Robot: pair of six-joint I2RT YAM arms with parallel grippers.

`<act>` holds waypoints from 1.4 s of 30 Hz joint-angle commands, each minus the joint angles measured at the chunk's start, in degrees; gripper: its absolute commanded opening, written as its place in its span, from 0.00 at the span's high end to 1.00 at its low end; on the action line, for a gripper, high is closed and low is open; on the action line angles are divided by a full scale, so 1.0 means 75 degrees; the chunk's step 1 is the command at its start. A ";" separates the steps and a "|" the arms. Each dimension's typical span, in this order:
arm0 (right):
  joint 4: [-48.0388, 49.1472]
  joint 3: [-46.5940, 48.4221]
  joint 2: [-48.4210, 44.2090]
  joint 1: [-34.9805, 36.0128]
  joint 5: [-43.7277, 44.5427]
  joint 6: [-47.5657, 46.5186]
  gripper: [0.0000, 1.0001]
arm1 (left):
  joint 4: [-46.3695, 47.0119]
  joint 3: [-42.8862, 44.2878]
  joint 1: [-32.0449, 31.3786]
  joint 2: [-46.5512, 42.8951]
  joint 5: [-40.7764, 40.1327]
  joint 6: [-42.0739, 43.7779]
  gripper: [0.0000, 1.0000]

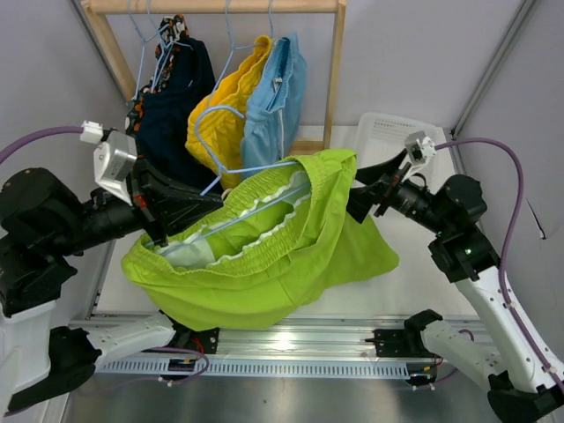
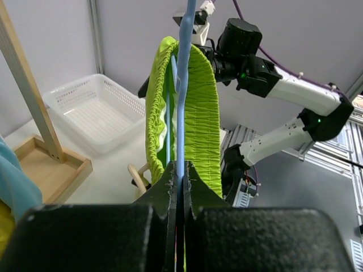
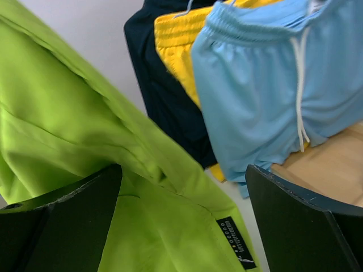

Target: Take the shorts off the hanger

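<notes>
The lime green shorts (image 1: 264, 256) hang on a light blue wire hanger (image 1: 260, 166) held out over the table in front of the rack. My left gripper (image 1: 196, 211) is shut on the hanger's wire (image 2: 181, 113) at its left end, and the elastic waistband (image 2: 201, 107) drapes over the wire. My right gripper (image 1: 357, 198) is open at the shorts' right side, with lime fabric (image 3: 142, 187) lying between its fingers (image 3: 68, 226). Navy (image 1: 176, 115), yellow (image 1: 220, 106), light blue (image 1: 275, 97) and dark floral shorts hang on the rack behind.
The wooden rack (image 1: 211, 6) stands at the back, its post (image 1: 333, 79) and base tray (image 2: 51, 164) beside the hanging shorts. A white plastic basket (image 1: 392, 137) sits at the back right. Grey walls close in on both sides.
</notes>
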 commanded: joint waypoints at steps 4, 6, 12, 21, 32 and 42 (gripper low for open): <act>0.0682 0.0349 0.0377 0.1231 0.0986 -0.0523 0.00 | 0.0706 -0.0468 -0.0023 0.0035 0.0299 -0.0176 1.00; 0.0996 0.0326 0.0448 0.1303 0.0777 -0.0477 0.12 | 0.0776 -0.0597 -0.0023 0.0035 0.0241 -0.0176 1.00; 0.1550 -0.0130 0.0297 0.1327 0.0948 -0.0405 1.00 | 0.0414 -0.0493 -0.0011 0.0152 -0.0483 -0.0129 1.00; 0.1571 -0.0166 0.0155 -0.2051 0.0555 0.0459 1.00 | -0.0829 -0.0960 -0.0011 -0.0386 -0.1470 -0.0094 1.00; 0.2874 -0.1045 0.0507 -0.4544 -0.0572 0.2347 1.00 | -0.1275 -0.0913 -0.0023 -0.0856 -0.1950 -0.0199 1.00; 0.1692 -0.1467 -0.0898 -0.1491 0.0022 0.1168 1.00 | 0.1939 -0.2444 -0.0023 -0.1229 -0.2395 -0.0410 1.00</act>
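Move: My left hand already grips the blue hanger, with the green shorts still on it. The right edge of the shorts' waistband is about 18 cm to this hand's right, some 10 cm ahead and 10 cm lower. My open right hand has that edge about 4 cm to its left, level with it. The hanger's free end is roughly 9 cm left and 4 cm ahead of my right hand, and the blue shorts hang about 25 cm ahead and 16 cm left. I push my open right hand about 4 cm left over the edge of the green shorts, shut the fingers on the cloth, then sweep it some 18 cm to the right and forward, turning clockwise, before easing partway back left. My left hand keeps its grip on the hanger, sinking and then drifting left and turning counter-clockwise, away from the pull. ##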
